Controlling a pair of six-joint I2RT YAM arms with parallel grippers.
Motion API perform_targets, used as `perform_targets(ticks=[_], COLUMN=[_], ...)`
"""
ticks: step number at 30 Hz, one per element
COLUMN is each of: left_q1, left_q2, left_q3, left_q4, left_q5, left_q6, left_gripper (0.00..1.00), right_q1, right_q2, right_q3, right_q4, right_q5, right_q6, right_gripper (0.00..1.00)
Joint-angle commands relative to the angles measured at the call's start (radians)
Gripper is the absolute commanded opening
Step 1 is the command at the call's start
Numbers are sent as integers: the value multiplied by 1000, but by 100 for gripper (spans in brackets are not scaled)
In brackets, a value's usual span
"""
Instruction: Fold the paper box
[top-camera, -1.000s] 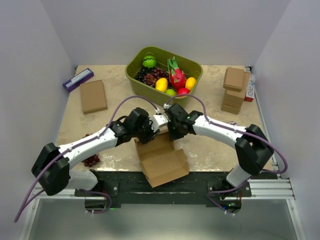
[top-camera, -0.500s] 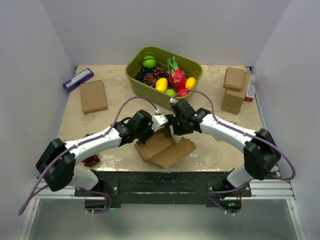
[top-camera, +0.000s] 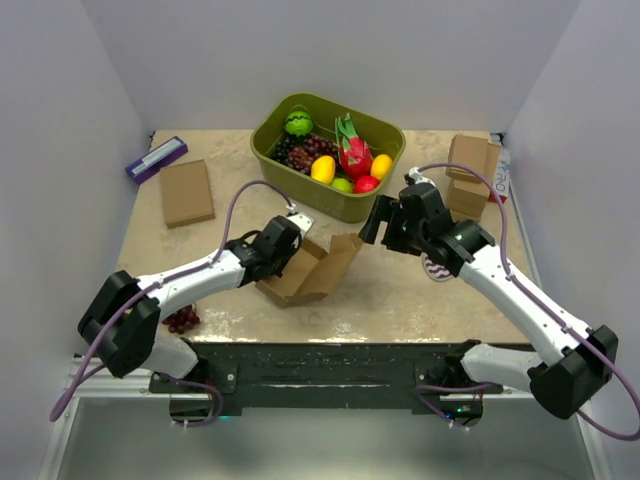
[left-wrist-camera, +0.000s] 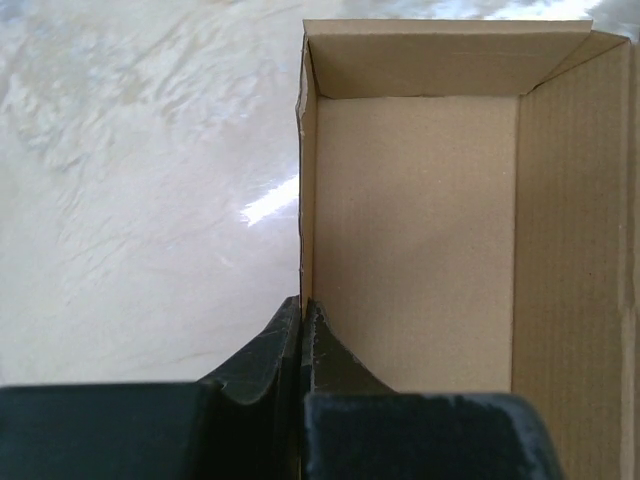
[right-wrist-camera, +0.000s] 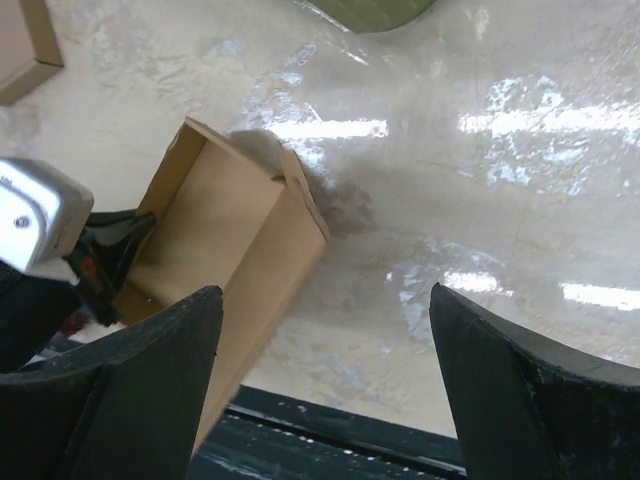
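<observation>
The paper box (top-camera: 312, 270) is a brown cardboard tray with raised walls, lying tilted on the table just left of centre. My left gripper (top-camera: 292, 250) is shut on its left side wall. In the left wrist view the fingertips (left-wrist-camera: 302, 308) pinch the wall's edge and the box floor (left-wrist-camera: 415, 230) fills the right half. My right gripper (top-camera: 372, 222) hangs open to the right of the box and apart from it. The right wrist view shows the box (right-wrist-camera: 235, 235) below and left of the wide open gripper (right-wrist-camera: 325, 292), with nothing between the fingers.
A green bin (top-camera: 268, 140) of fruit stands at the back centre. A flat brown box (top-camera: 187, 192) and a purple item (top-camera: 156, 158) lie back left. Stacked small brown boxes (top-camera: 468, 180) stand back right. Grapes (top-camera: 183, 320) lie near the black front edge (top-camera: 330, 362).
The right gripper opened, let go of the box and pulled back to the right. The left gripper closed on the side wall. The box went from spread flat to a tilted tray.
</observation>
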Motion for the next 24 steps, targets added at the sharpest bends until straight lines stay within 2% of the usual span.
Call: perform_targets(ticks=[1,3,10,13,15,17,18,20,21,23,24], left_q1=[27,28,28,28,28,28,28,28,28,28,28], left_q2=[0,3,18,10,9,7,4,-3,-8,-37,-54], left_q3=[38,40,46,42,40,42,40,38,35,34,34], left_q4=[-11,-16,-28,-27,-27,-24,-24,-18,-13,1,10], left_q5=[-103,-111,-134,-131,-131,-122,-117,-100,-94,-74,-62], left_q6=[-46,-46,-43,-41,-40,-38,-40,-30,-26,-15,-1], left_gripper=[0,0,1,1,1,1,2,4,12,29,49], right_q1=[3,15,115,141,156,159,159,161,161,159,159], right_q2=[-56,-68,10,67,84,101,105,115,118,138,144], right_q3=[-85,-132,-99,-88,-93,-99,-105,-97,-75,-32,14], right_q4=[11,60,102,110,123,134,150,154,138,96,56], right_q5=[-89,-152,-117,-117,-117,-117,-117,-117,-99,-73,-47], right_q6=[143,176,237,234,234,231,228,200,184,119,69], right_gripper=[88,88,86,83,76,67,54,43,29,10,2])
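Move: The rim of the box's right wall, standing up, lies from the open right hand about 4 cm back, 6 cm to its left and 7 cm below. The box floor is roughly 2 cm back, 15 cm left and 18 cm down; the green bin's middle is some 23 cm ahead, 9 cm left and 15 cm lower. From the left hand, still pinching the left wall, that right rim lies about 14 cm to the right, 1 cm ahead and 3 cm higher. The right wall's rim is what the right hand comes for: the hand first draws back about 4 cm, then sweeps some 6 cm left and sinks about as far, tipping down 10 to 15 degrees, and closes on the rim. The left hand, still pinching the left wall, eases 2 cm left and 1 cm forward with a slight counter-clockwise turn, stays there, then begins to open. ##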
